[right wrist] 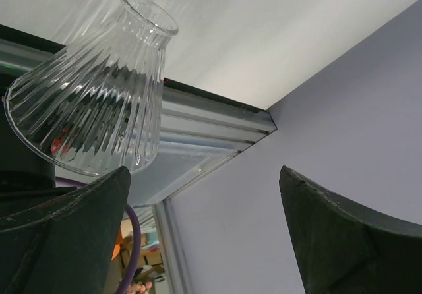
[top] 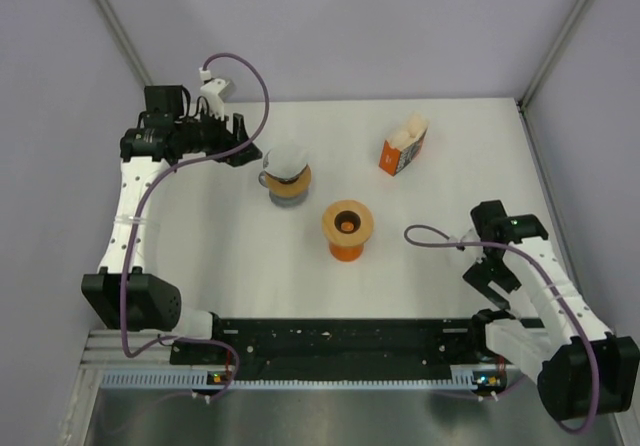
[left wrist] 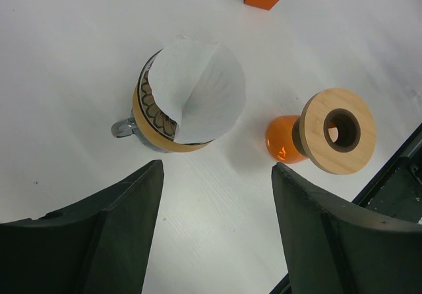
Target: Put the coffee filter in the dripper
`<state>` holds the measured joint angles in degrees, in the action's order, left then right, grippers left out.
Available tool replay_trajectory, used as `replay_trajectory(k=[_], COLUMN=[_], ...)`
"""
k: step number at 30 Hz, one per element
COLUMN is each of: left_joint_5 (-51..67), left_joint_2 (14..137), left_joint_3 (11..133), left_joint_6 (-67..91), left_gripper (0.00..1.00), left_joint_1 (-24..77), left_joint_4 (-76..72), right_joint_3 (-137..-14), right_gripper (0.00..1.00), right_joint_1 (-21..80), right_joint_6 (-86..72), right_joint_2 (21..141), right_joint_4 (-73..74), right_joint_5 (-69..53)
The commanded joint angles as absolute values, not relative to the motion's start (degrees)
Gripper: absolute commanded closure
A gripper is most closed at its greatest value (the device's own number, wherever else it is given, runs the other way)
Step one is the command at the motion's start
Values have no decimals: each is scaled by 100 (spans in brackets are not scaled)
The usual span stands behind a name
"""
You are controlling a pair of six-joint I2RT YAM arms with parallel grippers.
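Note:
The dripper [top: 288, 190], a mug-like cone with a wooden collar and a handle, stands left of centre on the white table. A white paper coffee filter [top: 288, 160] sits in its mouth, one flap sticking up. In the left wrist view the filter [left wrist: 198, 96] leaves part of the dripper's inner wall bare. My left gripper [top: 244, 152] is open and empty, just left of the dripper and clear of it; the left wrist view shows it [left wrist: 217, 169] with bare table between the jaws. My right gripper [top: 480, 272] is open and empty at the right side.
An orange stand with a wooden ring top [top: 347, 228] stands at centre, also in the left wrist view [left wrist: 336, 130]. An orange filter box [top: 403, 146] stands at the back right. A clear ribbed glass cone [right wrist: 92, 96] is beside the right gripper [right wrist: 204, 172].

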<state>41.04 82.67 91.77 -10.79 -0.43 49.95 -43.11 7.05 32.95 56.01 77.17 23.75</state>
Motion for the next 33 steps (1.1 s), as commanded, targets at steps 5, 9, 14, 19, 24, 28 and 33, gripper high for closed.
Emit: replay_trajectory(k=[5,9,14,19,24,28,33], left_joint_5=[4333,4350,4342,4237,4166,4157,4175], left_joint_2=[8349,8429,8446,8481,8517,8499,8473], left_joint_3=[9536,9597,9659,9668,9633,9624,9615], left_joint_6=[-1029,-862,-765,-773,-791,-782,-835], left_gripper=[28,28,28,28,28,28,28], left_joint_1=[-26,-26,-26,-26,-26,-26,-26], left_joint_4=[4781,4650,4579,4562,4579,4605,4684], right_joint_3=[-4447,-4456,-4859,-5036,-5632,-6134,-6064], right_gripper=[7,9,10,10,10,7,1], right_joint_1=[949,1247,1450,1582,1626,1617,1582], right_joint_6=[3594,3708,3840,4043,3562,2744,1112], right_joint_2=[6152,6468,6758,7110,7207,6891,6706], right_joint_4=[8174,8191,7271,6523,6152,6371,6381], right_joint_5=[2110,2083,2435,2627,2303,1742,1520])
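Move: The clear ribbed glass stands at the near table edge, about 7 cm left of the right hand, roughly level with it fore and aft and some 6 cm lower. The orange carafe with its wooden collar is about 36 cm left and 15 cm farther out from the right hand. From the left hand, the ribbed glass lies some 52 cm right, 25 cm back and 25 cm down. The open right hand dips slightly, then sweeps about 12 cm forward and 7 cm left, away from the ribbed glass. ##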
